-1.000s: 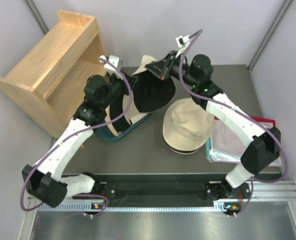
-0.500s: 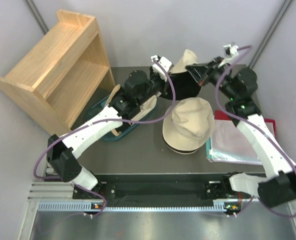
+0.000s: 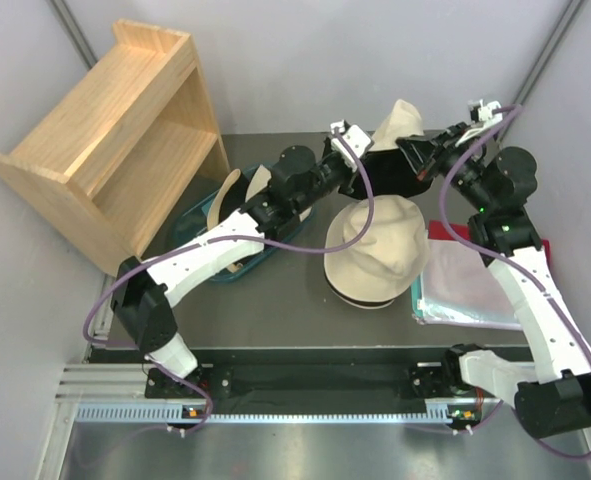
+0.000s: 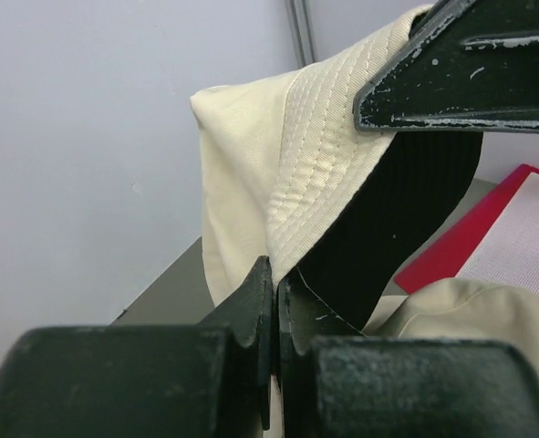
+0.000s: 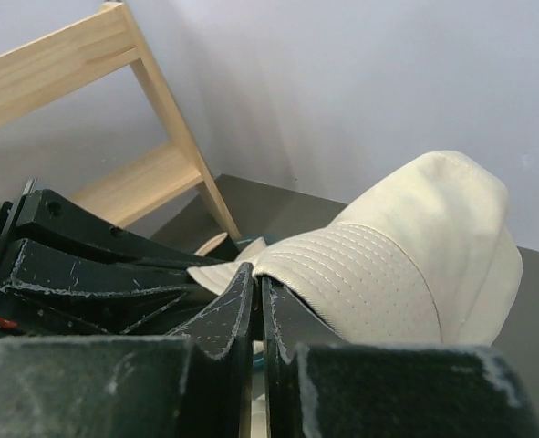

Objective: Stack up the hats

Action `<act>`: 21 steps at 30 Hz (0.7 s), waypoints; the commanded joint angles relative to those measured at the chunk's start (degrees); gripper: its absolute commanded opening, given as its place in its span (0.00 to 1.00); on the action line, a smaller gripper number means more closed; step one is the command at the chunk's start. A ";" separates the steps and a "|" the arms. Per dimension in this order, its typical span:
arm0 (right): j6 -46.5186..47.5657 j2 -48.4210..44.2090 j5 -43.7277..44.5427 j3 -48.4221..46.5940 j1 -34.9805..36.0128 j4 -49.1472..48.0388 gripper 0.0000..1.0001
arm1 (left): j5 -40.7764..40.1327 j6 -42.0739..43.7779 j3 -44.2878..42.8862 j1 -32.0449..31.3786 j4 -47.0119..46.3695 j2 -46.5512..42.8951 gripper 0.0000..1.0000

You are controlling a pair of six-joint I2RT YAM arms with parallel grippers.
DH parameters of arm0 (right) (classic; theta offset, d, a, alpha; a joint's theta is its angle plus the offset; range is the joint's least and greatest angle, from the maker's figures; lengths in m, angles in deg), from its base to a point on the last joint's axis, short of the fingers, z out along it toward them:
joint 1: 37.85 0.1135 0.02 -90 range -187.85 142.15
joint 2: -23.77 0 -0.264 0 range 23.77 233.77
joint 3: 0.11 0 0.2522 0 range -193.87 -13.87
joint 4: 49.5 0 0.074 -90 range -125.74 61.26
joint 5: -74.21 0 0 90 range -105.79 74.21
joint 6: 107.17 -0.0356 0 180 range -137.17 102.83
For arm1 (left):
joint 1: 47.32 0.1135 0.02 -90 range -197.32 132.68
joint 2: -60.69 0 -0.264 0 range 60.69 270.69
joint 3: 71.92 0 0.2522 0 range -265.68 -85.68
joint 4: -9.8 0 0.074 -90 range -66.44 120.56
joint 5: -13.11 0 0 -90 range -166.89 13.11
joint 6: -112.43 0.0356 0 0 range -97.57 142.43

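A cream hat (image 3: 398,125) with black lining hangs in the air at the back of the table, stretched between both grippers. My left gripper (image 3: 360,168) is shut on its brim (image 4: 292,233) from the left. My right gripper (image 3: 420,155) is shut on the brim (image 5: 342,251) from the right. Just in front of and below the held hat, a second cream hat (image 3: 375,245) sits dome up at mid-table. More hats (image 3: 230,195) lie in the teal tub (image 3: 240,272) on the left, partly hidden by the left arm.
A wooden shelf unit (image 3: 105,130) stands at the back left. A red-edged plastic folder (image 3: 470,290) lies on the right side of the table, next to the sitting hat. Grey walls close in behind and on both sides.
Both grippers have carried the held hat to the right, from above the teal tub to the back of the table just behind the sitting hat. Both stayed shut.
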 commanded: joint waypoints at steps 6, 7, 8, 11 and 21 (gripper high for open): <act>-1.44 -13.71 6.84 5.88 -1.87 6.40 0.00 | 0.06 6.86 13.30 -2.30 -9.18 -8.73 0.00; -2.50 -15.12 6.93 7.12 -1.78 7.11 0.00 | -0.74 7.74 14.10 -3.70 -8.83 -9.26 0.00; -3.38 -17.74 7.10 9.22 -1.87 7.11 0.00 | -1.62 9.14 14.71 -4.41 -8.05 -9.70 0.00; -4.97 -23.02 8.42 13.01 -1.69 12.11 0.00 | -4.96 10.55 16.91 -6.61 -6.37 -11.38 0.00; -8.31 -31.83 8.16 19.70 -1.78 23.89 0.00 | -17.70 13.98 26.66 -14.61 -7.16 -15.77 0.00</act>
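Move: The stacked hats the held hat is going to sit about 13 cm back from the left hand, 4 cm to its right and 14 cm below. From the right hand, the stack is 13 cm back, a few cm left and some 17 cm below. The teal tub of hats lies roughly 25 cm left, 5 cm back and 28 cm below the left hand; the plastic pouches are about 24 cm right, 18 cm back and 32 cm below the right hand. Both hands, still pinching the hat's brim, draw back about 11 cm while sinking 7-8 cm towards the stack. ##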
